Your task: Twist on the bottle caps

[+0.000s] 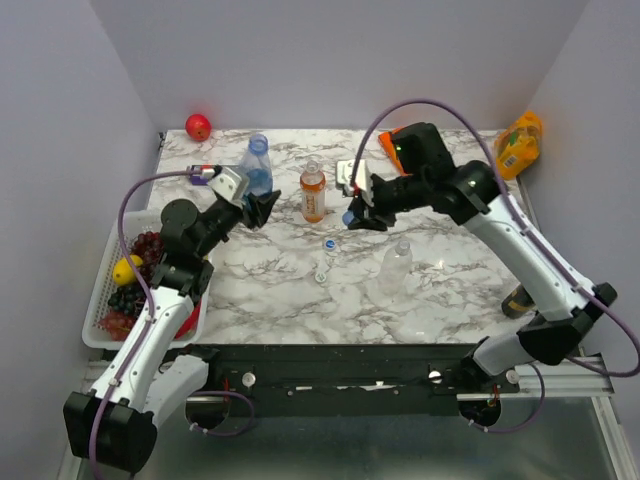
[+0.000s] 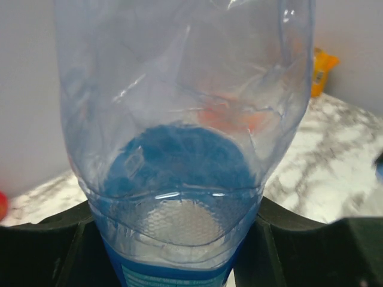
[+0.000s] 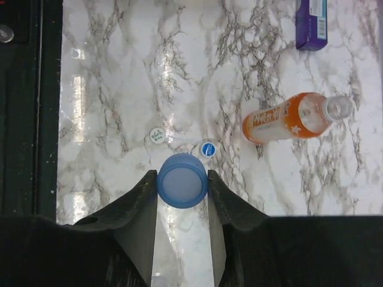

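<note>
My left gripper (image 1: 262, 208) is shut on the lower body of the blue-labelled bottle (image 1: 257, 165), which is held up at the back left. In the left wrist view this bottle (image 2: 179, 119) fills the frame, with a black finger pressed on each side of it. My right gripper (image 3: 182, 180) is shut on the solid blue cap (image 3: 182, 179) and holds it above the table's middle (image 1: 347, 216). Two whitish caps (image 3: 157, 136) (image 3: 207, 149) lie on the marble nearer the front than it, a little to the left. The orange bottle (image 1: 313, 192) stands uncapped between the grippers. The all-clear bottle (image 1: 396, 265) stands nearer the front.
A white basket (image 1: 100, 330) of fruit sits at the left edge. A red fruit (image 1: 198, 126) lies at the back left corner, and a yellow-orange pouch (image 1: 518, 143) at the back right. A dark can (image 1: 518, 300) is at the right edge. A purple box (image 3: 312, 24) lies to the left of the orange bottle.
</note>
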`<act>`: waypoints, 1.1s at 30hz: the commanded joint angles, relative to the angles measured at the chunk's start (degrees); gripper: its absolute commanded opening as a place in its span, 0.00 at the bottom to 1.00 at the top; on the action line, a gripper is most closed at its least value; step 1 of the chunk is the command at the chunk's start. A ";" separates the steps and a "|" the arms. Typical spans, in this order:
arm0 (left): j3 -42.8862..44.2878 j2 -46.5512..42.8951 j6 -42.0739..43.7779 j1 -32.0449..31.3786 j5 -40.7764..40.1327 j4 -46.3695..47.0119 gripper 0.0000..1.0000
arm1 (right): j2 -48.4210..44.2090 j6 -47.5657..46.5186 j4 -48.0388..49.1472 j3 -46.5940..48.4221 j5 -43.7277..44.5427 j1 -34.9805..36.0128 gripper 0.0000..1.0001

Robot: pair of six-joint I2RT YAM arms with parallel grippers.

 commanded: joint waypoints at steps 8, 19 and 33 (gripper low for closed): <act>-26.71 -12.56 18.28 -16.03 15.09 4.88 0.00 | -7.79 -1.31 -12.24 4.76 -9.30 0.37 0.31; -29.71 -7.73 15.74 -21.40 13.68 8.31 0.00 | -2.95 -16.16 -17.51 10.21 -6.39 9.26 0.34; -30.15 -7.64 16.35 -23.77 11.84 9.53 0.00 | 1.00 -20.92 -19.10 11.71 -3.93 11.99 0.36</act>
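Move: The blue cap pinched in my right hand is about 18 cm right of my left hand, 7 cm back and some 5 cm lower. From my right hand, the bottle held in my left is about 7 cm ahead, 18 cm left and 8 cm above; the orange bottle stands 17 cm ahead, 9 cm left and 21 cm below, the clear bottle 2 cm back, 10 cm right and 20 cm below. I swing the held bottle down nearly 20 cm, back about 14 and right 10 with my left hand, turning it some 35 degrees clockwise and rolling its left side up, to bring the mouth under the cap. My right hand keeps its pinch, draws back and rises, first easing right, then returning left as it turns counter-clockwise towards the mouth. Both slow to a near stop. ##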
